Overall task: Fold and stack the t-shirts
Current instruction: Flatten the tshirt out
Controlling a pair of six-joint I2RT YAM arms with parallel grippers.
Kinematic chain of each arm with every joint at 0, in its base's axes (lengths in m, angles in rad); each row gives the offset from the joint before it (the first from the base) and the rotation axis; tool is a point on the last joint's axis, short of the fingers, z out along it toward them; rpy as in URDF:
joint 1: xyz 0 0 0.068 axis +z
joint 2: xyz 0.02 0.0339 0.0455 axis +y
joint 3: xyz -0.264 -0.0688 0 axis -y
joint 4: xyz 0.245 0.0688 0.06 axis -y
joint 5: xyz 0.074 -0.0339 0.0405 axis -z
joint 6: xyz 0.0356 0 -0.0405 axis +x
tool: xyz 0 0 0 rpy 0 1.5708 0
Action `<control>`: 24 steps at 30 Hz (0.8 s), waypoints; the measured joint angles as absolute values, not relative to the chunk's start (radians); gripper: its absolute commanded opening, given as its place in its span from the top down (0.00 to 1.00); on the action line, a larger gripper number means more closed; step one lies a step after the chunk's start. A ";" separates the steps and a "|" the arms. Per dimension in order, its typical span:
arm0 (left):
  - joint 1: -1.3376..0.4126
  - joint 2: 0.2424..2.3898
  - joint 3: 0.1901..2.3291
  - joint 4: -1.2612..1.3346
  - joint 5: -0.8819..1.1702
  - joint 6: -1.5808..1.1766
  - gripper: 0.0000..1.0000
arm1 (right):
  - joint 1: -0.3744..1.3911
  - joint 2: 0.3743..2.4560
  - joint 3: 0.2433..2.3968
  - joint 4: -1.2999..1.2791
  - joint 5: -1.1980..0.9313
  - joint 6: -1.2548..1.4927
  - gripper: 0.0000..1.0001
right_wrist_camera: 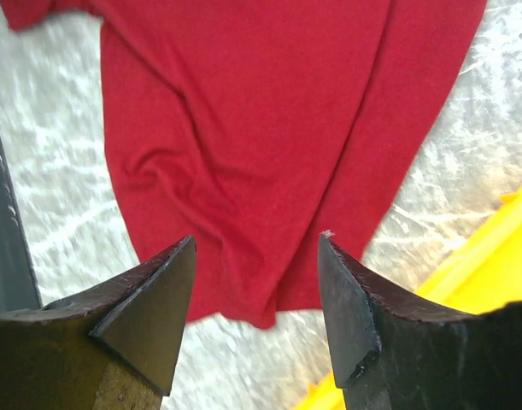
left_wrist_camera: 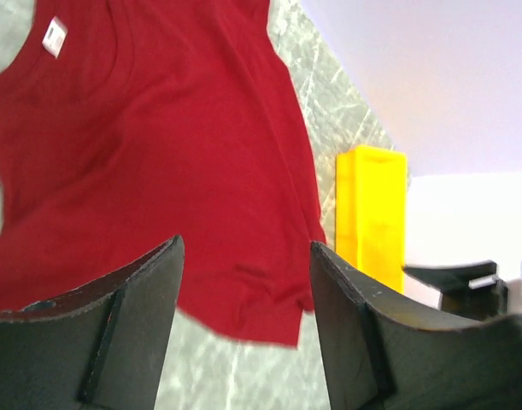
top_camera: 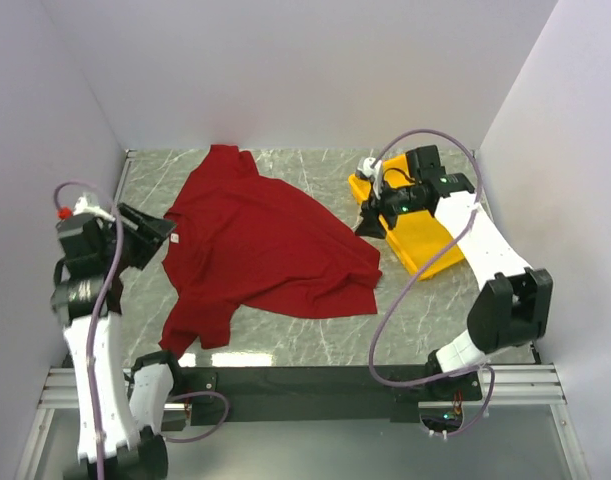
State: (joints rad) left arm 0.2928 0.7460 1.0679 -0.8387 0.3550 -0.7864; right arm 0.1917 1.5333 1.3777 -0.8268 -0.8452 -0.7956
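Note:
One dark red t-shirt lies spread and rumpled on the marble table, one sleeve toward the near left. Its small white neck label faces my left gripper, which hovers at the shirt's left edge. In the left wrist view the shirt and its label lie beyond the left gripper, open and empty. My right gripper hangs at the shirt's right edge, over the yellow tray's corner. In the right wrist view this gripper is open and empty above the shirt.
A yellow plastic tray sits at the right, under the right arm, and shows as a yellow tray and a yellow tray rim in the wrist views. White walls enclose the table on three sides. A black rail runs along the near edge.

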 measured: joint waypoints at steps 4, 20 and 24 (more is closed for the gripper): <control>0.274 0.960 0.969 -0.592 0.367 -0.799 0.33 | 0.192 1.647 1.458 -0.774 -0.828 -0.661 0.36; 0.152 2.066 1.725 -0.327 0.218 -0.490 0.34 | 0.241 1.911 1.605 -0.668 -0.675 -0.387 0.38; 0.147 2.229 1.901 -0.363 0.207 -0.447 0.34 | 0.240 1.912 1.605 -0.667 -0.651 -0.374 0.38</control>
State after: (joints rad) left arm 0.1471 2.2292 1.9011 -0.3634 0.2070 -0.4469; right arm 0.2398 1.9118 1.6047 -0.6666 -0.6510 -0.3737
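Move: The t-shirt's far sleeve lies about 46 cm ahead of the left hand, 4 cm to its right and 28 cm below. From that hand, the collar tag is some 18 cm ahead and 5 cm left, the near sleeve 10 cm back and 5 cm right. For the right hand, the shirt's far edge is 13 cm ahead, 4 cm left and 20 cm below; the yellow tray's middle is 16 cm ahead, 18 cm right. Left hand sweeps forward 36 cm, sinking 17, towards the far sleeve; right advances 9, sinking; both stay open. ##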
